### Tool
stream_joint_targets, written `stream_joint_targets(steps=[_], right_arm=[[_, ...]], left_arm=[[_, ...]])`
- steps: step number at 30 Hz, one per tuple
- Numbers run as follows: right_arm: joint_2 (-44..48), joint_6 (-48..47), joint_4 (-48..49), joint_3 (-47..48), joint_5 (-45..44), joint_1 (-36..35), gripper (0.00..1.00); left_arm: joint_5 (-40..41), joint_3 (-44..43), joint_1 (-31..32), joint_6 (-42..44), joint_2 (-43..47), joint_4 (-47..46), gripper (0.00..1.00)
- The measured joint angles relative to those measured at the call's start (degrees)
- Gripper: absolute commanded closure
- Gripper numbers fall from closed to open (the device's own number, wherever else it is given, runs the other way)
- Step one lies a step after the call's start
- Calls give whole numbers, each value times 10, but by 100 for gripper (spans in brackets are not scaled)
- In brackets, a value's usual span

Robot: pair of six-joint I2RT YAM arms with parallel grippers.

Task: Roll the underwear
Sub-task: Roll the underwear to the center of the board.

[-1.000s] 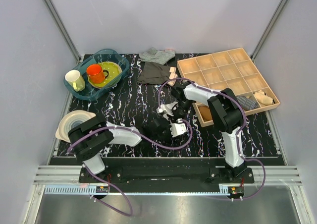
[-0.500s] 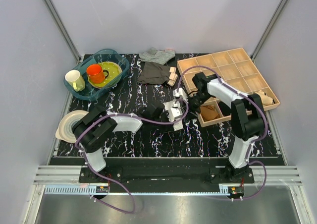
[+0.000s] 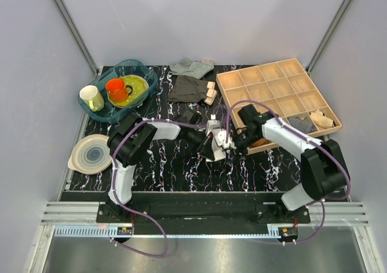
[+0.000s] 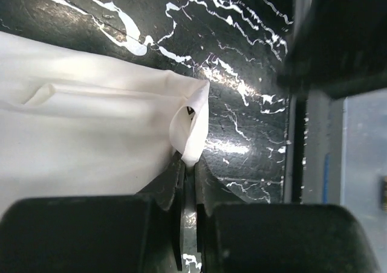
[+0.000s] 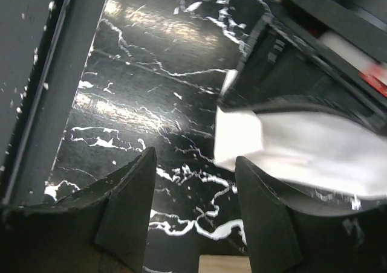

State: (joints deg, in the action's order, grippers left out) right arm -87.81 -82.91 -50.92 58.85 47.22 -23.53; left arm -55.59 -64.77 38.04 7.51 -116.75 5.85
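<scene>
The underwear (image 4: pixel 91 140) is a small white cloth lying on the black marbled table, with one corner lifted. My left gripper (image 4: pixel 188 163) is shut on that raised corner. From above, the underwear (image 3: pixel 216 145) shows as a small white bundle at the table's middle, between the left gripper (image 3: pixel 205 141) and the right gripper (image 3: pixel 232 142). In the right wrist view my right gripper (image 5: pixel 195 164) stands open above the table with nothing between its fingers. An edge of the underwear (image 5: pixel 284 149) lies just past its right finger (image 5: pixel 260 194).
A wooden compartment tray (image 3: pixel 266 86) sits at the back right with rolled cloths (image 3: pixel 320 119) in its right cells. A dark grey garment (image 3: pixel 187 89) and striped cloth (image 3: pixel 190 66) lie at the back. A blue basin (image 3: pixel 118 92) and stacked plates (image 3: pixel 91 153) are left.
The right gripper has opened and risen beside the underwear. The left arm turned its gripper, keeping the pinched underwear near the table's middle.
</scene>
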Motion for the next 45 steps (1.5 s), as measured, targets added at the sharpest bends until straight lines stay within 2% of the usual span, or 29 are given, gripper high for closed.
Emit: stream_joint_targets(steps=[8,18,20,24,26,30,31,34,39,45], right_arm=[[-6,-62,120,-73,-92,-127,37],[-22,-71,220,-99,-170,-133,39],[-23,-71,230,-99,-179,-133,41],[-33,-71,241,-102,-187,-136,51],[-37,-71,245,-103,-189,-139,54],[-39,-70,255,-109,-193,-147,71],[-39,-69,254,-110,-194,-148,78],[-41,-64,254,-110,-194,-151,85],[-42,-50,244,-105,-193,-151,90],[-47,-11,186,-86,-188,-151,93]], left_arm=[[-62,-50,-18,-34,-49,65,96],[-83,-68,-21,-46,-66,100,91],[-84,-71,-22,-47,-69,104,88],[-81,-68,-23,-61,-69,97,81],[-80,-58,-25,-77,-66,78,79],[-73,-21,-29,-120,-47,21,74],[-69,-9,-30,-133,-41,3,71],[-51,31,-32,-165,-14,-53,66],[21,132,-48,-199,69,-162,64],[94,255,-62,-185,171,-275,62]])
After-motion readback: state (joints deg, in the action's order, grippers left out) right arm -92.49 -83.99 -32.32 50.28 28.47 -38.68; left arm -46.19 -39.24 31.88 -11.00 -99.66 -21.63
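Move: The left gripper already pinches the underwear's near end; the cloth's middle lies about 5 cm ahead and 3 cm to its right, and the grey garment 26 cm ahead and 9 cm left. From the open right gripper the underwear's middle is roughly 5 cm ahead, 7 cm left and 8 cm down. The brown garment in the wooden box sits some 5 cm ahead and 8 cm right of the right gripper; the box's middle is about 18 cm ahead and 18 cm right. Lower the open right gripper about 7 cm and some 3 cm left, dipping back and then forward again, onto the underwear's near end while the left keeps its pinch and rolls its top forward some 15 degrees. Open the left and shut the right on the cloth, then take the left away about 5 cm left and slightly up, and draw the right back a little. ##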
